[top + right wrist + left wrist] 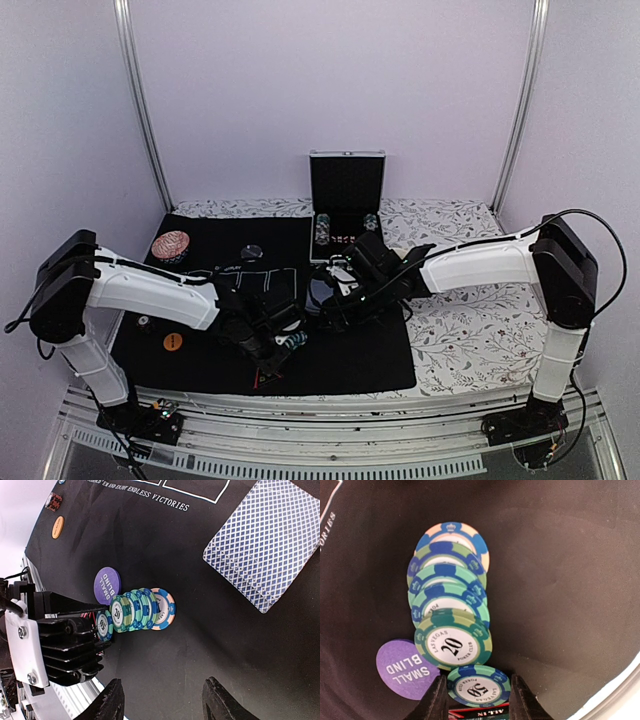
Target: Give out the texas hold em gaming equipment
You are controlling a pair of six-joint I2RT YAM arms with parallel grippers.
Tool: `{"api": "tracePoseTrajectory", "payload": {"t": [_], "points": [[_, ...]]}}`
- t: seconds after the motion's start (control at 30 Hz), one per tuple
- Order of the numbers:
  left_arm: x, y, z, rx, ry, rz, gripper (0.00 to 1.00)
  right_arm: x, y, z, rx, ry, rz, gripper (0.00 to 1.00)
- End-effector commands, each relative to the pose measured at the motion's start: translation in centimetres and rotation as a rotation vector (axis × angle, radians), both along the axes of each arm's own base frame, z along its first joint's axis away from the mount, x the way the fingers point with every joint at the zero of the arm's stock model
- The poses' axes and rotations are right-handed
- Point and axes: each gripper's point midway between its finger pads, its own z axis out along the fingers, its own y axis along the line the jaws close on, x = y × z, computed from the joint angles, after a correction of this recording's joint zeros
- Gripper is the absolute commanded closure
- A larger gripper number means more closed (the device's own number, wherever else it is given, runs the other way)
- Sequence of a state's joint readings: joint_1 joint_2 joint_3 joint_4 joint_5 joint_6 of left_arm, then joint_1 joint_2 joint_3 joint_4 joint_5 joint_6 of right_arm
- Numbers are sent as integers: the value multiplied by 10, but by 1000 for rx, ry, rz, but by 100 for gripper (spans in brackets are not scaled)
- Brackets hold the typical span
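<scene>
My left gripper [478, 679] is shut on a blue-and-green poker chip [477, 691] marked 50, held on edge just above the black mat [570, 580]. Right behind it leans a row of several green, blue and peach chips [451, 595], with a 20 chip [452, 645] at the front. A purple "small blind" button [402, 670] lies flat to their left. In the right wrist view the same row of chips [142, 609] stands beside the left gripper, and a blue-backed card [265, 545] lies face down farther off. My right gripper [164, 700] is open over bare mat.
An open black case [346, 205] with more chips [322, 228] stands at the mat's back edge. An orange button [172, 341] lies at the mat's left, and a round pinkish object [172, 245] sits at its far left corner. A red-and-black "all in" piece [479, 712] lies under the left jaws.
</scene>
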State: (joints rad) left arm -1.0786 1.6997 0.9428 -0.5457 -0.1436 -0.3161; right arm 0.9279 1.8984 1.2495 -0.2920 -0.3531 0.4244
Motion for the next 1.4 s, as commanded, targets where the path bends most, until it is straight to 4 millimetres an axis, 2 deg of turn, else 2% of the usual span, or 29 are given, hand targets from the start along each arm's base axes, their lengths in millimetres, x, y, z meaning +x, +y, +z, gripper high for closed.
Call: {"api": "tracePoseTrajectory", "payload": {"t": [0.0,0.37,0.43,0.77,0.9,1.03,1.27,1.37], "points": [[12,-11,18,-64,-32,-10,81,1,-3,23,34,-37,9,45],[37,-25,27,-140,-57,-28,82,10,-16,45,59,-76,-27,45],[42,-28,27,-137,-62,-30,82,8,-23,41,46,-72,-35,45],[59,-32,18,-99,-82,-40,82,9,-32,45,38,-89,-52,45],[60,-35,15,-93,-69,-43,82,9,-33,47,40,-97,-52,45],[58,-30,16,-78,-64,-39,82,9,-36,46,35,-99,-55,45],[57,-13,40,-100,-90,-12,82,9,-37,46,32,-103,-55,45],[55,-5,36,-99,-75,4,82,10,-37,46,31,-104,-55,45]]}}
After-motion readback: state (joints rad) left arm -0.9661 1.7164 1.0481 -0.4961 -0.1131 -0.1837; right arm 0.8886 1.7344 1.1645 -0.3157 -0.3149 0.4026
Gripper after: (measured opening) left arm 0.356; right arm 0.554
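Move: Just ahead of the left hand, which already pinches the 50 chip low over the mat, the row's 20 chip lies about 3 cm forward and 1 cm right, with the row's far chip some 6 cm forward and 4 cm right. The small blind button is 3 cm ahead and 2 cm left, the all-in triangle about 2 cm behind, none left or right. From the right hand the 20 chip is about 10 cm left, 2 cm back and 6 cm below. Carrying the pinched 50 chip forward about 5 cm, the left hand rises and veers some 3 cm right to come over the overlapping chip row, dips slightly, pauses, then lifts again to 3 cm above its start while easing back left, fingers keeping their hold. The open right hand rises some 3.5 cm and draws 3 cm right, away from the row. ##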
